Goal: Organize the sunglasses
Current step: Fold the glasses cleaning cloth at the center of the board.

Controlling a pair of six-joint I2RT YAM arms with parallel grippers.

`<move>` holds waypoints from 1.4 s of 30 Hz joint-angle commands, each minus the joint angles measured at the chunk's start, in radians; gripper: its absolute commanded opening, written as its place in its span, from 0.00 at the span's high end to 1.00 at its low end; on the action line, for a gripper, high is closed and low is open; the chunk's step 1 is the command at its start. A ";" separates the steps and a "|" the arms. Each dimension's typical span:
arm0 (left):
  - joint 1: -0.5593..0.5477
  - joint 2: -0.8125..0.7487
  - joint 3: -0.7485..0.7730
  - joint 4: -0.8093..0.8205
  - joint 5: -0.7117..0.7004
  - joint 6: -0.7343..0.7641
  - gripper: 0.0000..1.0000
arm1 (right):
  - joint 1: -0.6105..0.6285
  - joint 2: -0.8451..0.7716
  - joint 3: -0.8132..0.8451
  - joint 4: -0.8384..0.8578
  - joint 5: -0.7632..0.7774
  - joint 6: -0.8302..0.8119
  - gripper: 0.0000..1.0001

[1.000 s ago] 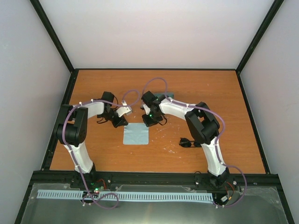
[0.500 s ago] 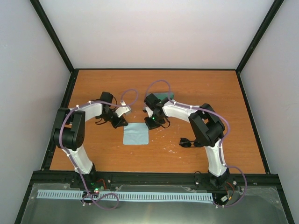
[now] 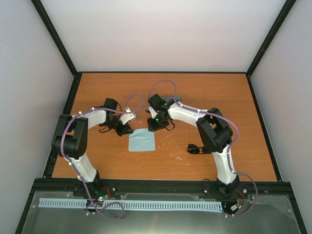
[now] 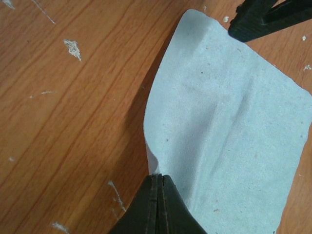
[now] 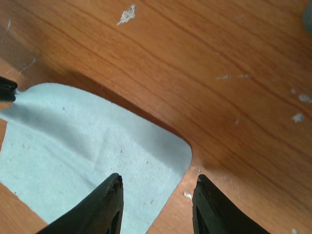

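Observation:
The sunglasses (image 3: 195, 148), a small black pair, lie on the table right of the middle, beside the right arm's elbow and away from both grippers. A pale blue cloth (image 3: 142, 141) lies spread in the middle. My left gripper (image 4: 158, 176) is shut on the cloth's (image 4: 229, 126) far left corner, and the edge curls up into the jaws. My right gripper (image 5: 157, 187) stands open just above the cloth's (image 5: 87, 146) far right corner, with one finger over the cloth and one over bare wood. It holds nothing.
The grey-blue case (image 3: 171, 100) lies behind the right gripper, partly hidden by the arm and its cable. The wooden tabletop (image 3: 219, 92) has a black frame and pale walls around it. Small white scuffs (image 5: 127, 13) mark the wood.
My right gripper has opened and let go of the cloth's far right corner. The left gripper stays shut on its corner. Both arms have shifted slightly.

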 commanded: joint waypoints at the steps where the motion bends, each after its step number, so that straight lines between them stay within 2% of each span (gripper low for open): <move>1: -0.005 -0.018 0.000 0.018 0.006 -0.002 0.99 | 0.012 0.061 0.058 -0.037 0.019 -0.012 0.61; 13: -0.005 -0.011 0.004 0.025 0.005 -0.002 0.99 | 0.025 0.125 0.123 -0.107 0.052 -0.046 0.71; 21: -0.005 -0.011 0.003 0.029 0.003 -0.001 0.99 | 0.040 0.145 0.119 -0.113 0.069 -0.036 0.85; 25: -0.005 -0.012 0.003 0.029 0.004 -0.001 0.99 | 0.041 0.152 0.118 -0.115 0.073 -0.032 0.96; 32: -0.005 -0.029 0.000 0.028 0.014 -0.006 0.99 | 0.041 0.099 0.083 -0.089 0.117 -0.017 0.97; 42: -0.005 -0.079 -0.019 0.023 0.037 -0.013 0.99 | 0.041 -0.035 -0.028 0.021 0.050 0.009 0.97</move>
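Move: About 2 cm below the open right fingers lies the far right corner of the cleaning cloth, within a centimetre of straight under them. From that hand, the cloth's middle lies some 6 cm back and 6 cm left, and the green case about 12 cm ahead and 8 cm right. The left hand already pinches the far edge near its left corner; the right corner lies about 11 cm to that hand's right, level fore and aft and slightly lower. Sinking about 2 cm and edging slightly forward, the right hand brings its half-open fingers down around the cloth's far right corner and shuts them on it, then begins drawing back and to the right by about a centimetre. The left hand keeps its pinch near the other far corner, holding nearly still, then rises about 1 cm at the end. ##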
